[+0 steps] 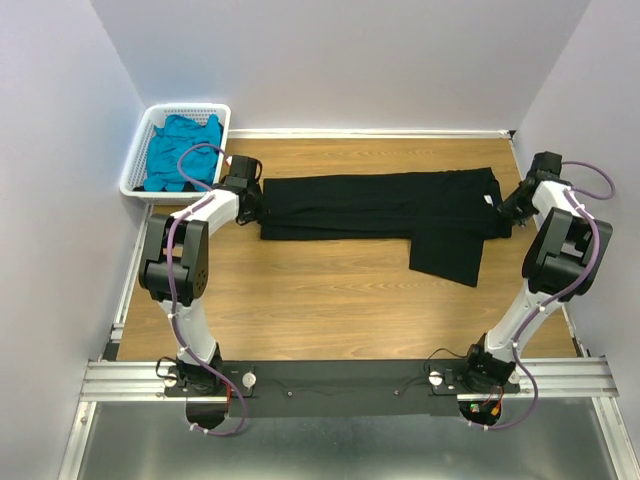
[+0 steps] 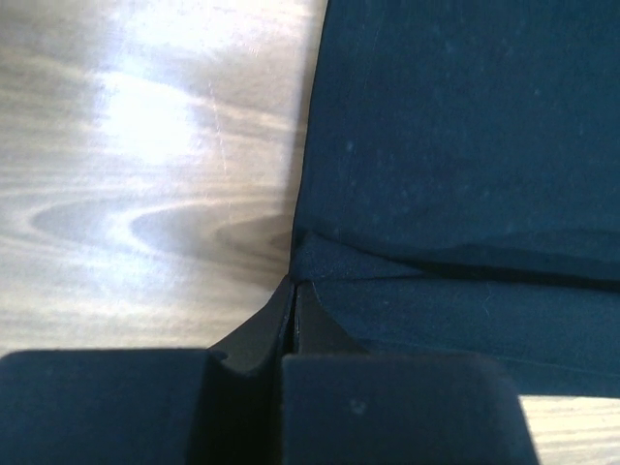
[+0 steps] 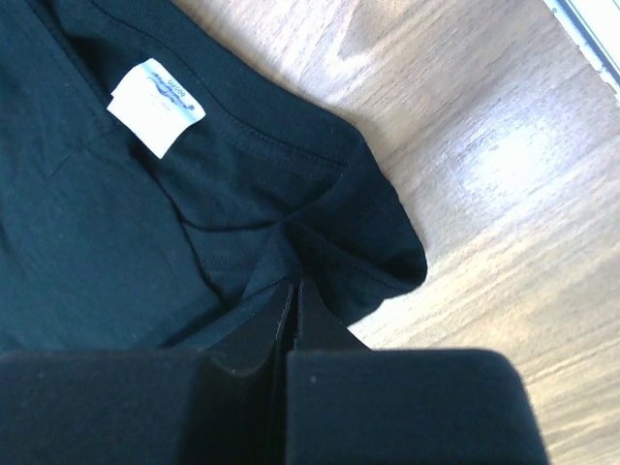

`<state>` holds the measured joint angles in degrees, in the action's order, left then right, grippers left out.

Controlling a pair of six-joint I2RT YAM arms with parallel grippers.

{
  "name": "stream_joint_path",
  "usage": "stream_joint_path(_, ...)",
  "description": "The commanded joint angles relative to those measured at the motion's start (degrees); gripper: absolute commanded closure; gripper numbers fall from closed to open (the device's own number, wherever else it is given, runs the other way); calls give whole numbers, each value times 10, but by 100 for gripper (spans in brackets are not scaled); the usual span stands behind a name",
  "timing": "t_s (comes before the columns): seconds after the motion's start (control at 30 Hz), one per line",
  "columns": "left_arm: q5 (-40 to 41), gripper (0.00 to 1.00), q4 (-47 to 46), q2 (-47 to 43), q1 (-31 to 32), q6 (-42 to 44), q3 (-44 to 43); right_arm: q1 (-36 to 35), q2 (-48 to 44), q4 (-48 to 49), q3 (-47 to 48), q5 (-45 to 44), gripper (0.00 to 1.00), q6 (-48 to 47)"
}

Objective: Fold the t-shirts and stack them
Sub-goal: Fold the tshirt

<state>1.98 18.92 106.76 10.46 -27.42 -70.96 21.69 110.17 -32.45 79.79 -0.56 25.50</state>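
A black t-shirt (image 1: 380, 205) lies folded into a long band across the wooden table (image 1: 330, 300), with one sleeve flap hanging toward the near side on the right. My left gripper (image 1: 250, 205) is at its left end, jaws shut on a pinch of the hem (image 2: 329, 262). My right gripper (image 1: 505, 210) is at the collar end, jaws together on a fold of cloth (image 3: 291, 242) below the white neck label (image 3: 155, 105). A teal-blue t-shirt (image 1: 182, 150) lies crumpled in the basket at the back left.
The white slotted basket (image 1: 135, 186) stands at the table's back left corner, just behind the left arm. Walls close in on both sides and at the back. A metal rail (image 1: 330, 375) runs along the near edge.
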Motion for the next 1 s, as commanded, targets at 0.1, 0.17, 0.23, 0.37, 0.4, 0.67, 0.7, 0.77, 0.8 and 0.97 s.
stream_joint_path(0.1,43,100,-17,25,-11,2,-19,3,29,32,23,-38,91,1)
stream_joint_path(0.17,41,94,-18,28,-11,3,-19,2,33,32,22,-37,89,-2)
stream_joint_path(0.23,39,88,-20,26,-11,3,-19,1,33,33,20,-40,88,-2)
stream_joint_path(0.37,43,54,-22,4,-11,3,-14,-1,23,34,19,-47,69,-7)
stream_joint_path(0.4,46,47,-21,-12,-11,3,-13,-5,11,33,18,-50,65,-9)
stream_joint_path(0.67,44,10,-13,-138,-4,-4,36,-72,-112,32,-61,-62,25,-12)
stream_joint_path(0.7,44,10,-13,-154,-4,-4,46,-75,-127,32,-83,-60,22,-7)
stream_joint_path(0.77,45,10,-13,-183,-1,-3,78,-78,-173,33,-120,-47,19,3)
stream_joint_path(0.8,44,10,-13,-214,0,-2,90,-78,-190,33,-161,-45,19,8)
stream_joint_path(0.97,50,10,-14,-298,26,0,172,-81,-260,31,-262,-24,19,6)
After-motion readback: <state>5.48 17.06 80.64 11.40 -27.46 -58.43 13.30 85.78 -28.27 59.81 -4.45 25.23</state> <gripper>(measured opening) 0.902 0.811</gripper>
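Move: The left hand still pinches the left edge of the shirt's folded layer almost on the table. The band's near-left corner is about 6 cm back, level sideways, and the basket 18 cm ahead, 24 cm left. The right hand holds the fold near the collar end; the sticking-out sleeve's middle is about 15 cm to its left and 11 cm back, with the white label some 6 cm ahead, 3 cm left. Both hands first settle the held layer about a centimetre lower onto the shirt, then spread their fingers wide and let go, the left hand lifting about 10 cm clear and drawing back towards its base, its fingers tipping up roughly 15 degrees to point farther forward. The right hand comes off the collar end, rises some 5 cm and swings left and back over the shirt towards the sleeve, open and turning slightly counter-clockwise. ##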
